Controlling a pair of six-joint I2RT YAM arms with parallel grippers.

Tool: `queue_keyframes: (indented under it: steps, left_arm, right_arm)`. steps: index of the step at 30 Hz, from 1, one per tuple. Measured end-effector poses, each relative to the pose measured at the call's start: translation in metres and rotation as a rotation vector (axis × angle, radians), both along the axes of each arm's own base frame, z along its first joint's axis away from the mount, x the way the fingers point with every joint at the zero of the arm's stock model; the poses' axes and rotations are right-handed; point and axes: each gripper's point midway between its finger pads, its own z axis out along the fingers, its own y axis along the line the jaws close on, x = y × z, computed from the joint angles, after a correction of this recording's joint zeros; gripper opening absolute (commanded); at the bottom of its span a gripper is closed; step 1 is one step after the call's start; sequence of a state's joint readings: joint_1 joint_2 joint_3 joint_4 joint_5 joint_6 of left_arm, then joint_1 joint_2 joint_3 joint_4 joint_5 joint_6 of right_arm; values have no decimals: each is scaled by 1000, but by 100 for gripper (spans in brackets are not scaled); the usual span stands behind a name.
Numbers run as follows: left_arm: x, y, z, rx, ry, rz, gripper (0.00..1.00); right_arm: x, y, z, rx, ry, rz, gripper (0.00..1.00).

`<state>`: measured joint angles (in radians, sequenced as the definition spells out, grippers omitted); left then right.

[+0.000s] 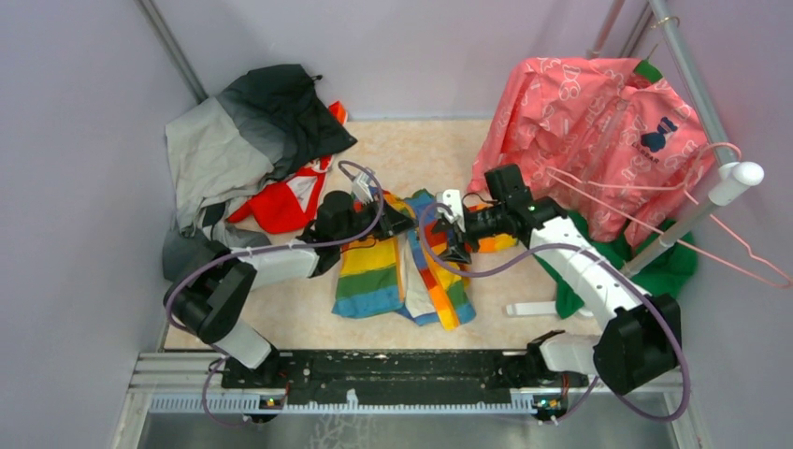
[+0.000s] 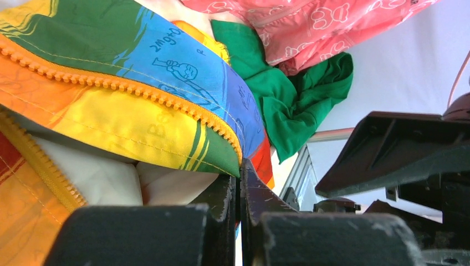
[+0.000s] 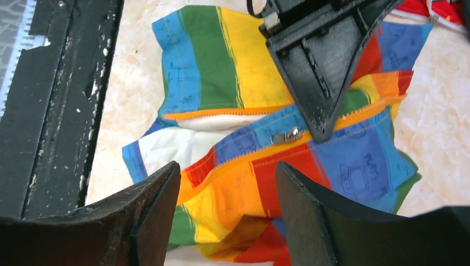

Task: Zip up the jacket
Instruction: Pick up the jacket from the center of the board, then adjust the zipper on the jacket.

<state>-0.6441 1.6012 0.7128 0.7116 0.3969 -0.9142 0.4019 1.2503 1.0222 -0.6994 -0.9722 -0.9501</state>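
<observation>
The rainbow-striped jacket [image 1: 393,271] lies crumpled mid-table, its pale lining [image 3: 183,141] showing where the orange zipper [image 3: 244,158] gapes. In the right wrist view the metal slider [image 3: 288,134] sits partway along the zipper. My left gripper [image 2: 239,166] is shut on the jacket's edge at the end of the zipper teeth [image 2: 138,91], and its tip [image 3: 321,130] rests right beside the slider. My right gripper [image 3: 227,191] hovers just over the jacket's red and orange stripes. It is open, and nothing is pinched between its fingers [image 3: 161,205].
A grey-and-black jacket [image 1: 243,140] and a red garment [image 1: 281,201] are heaped at the back left. A pink patterned garment [image 1: 598,122] hangs on the rack pole [image 1: 711,196] at the right, above a green garment [image 1: 655,267] and a pink hanger [image 1: 739,248]. The arms' rail [image 1: 402,369] runs along the near edge.
</observation>
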Motion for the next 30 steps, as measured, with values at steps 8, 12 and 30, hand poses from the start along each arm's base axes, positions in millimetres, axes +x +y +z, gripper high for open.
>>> queue_keyframes:
  steps: [8, 12, 30]
  left_arm:
    - [-4, 1, 9, 18, 71, 82, 0]
    - [-6, -1, 12, 34, 121, 129, 0]
    - [-13, -8, 18, 46, 188, 201, 0]
  right_arm:
    - [-3, 28, -32, -36, -26, -38, 46]
    - [14, 23, -41, -69, -43, -138, 44]
    - [33, 28, -40, -15, -70, -267, 41]
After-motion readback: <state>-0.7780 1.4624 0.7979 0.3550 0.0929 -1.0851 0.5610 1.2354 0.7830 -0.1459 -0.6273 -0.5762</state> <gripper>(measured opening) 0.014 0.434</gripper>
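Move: The jacket's zipper pull is about 5 cm ahead of my right hand, 4 cm to its left and 6 cm below. My left fingertips, already pinching the zipper edge, are some 8 cm ahead and 7 cm left of that hand; from my left hand the pull is about 3 cm back, 3 cm right and slightly lower. The white lining lies 8 cm back and 5 cm left of my right hand, the striped front panel 6 cm back and 17 cm left, both roughly 12 cm below. I bring my right hand in on the zipper pull: first about 3 cm left, then down some 4 cm and forward 3, turning clockwise and narrowing the fingers to partly open, still not shut on anything. My left hand keeps its pinch on the zipper edge and draws it up and slightly back, turning counter-clockwise and tipping down a little. ##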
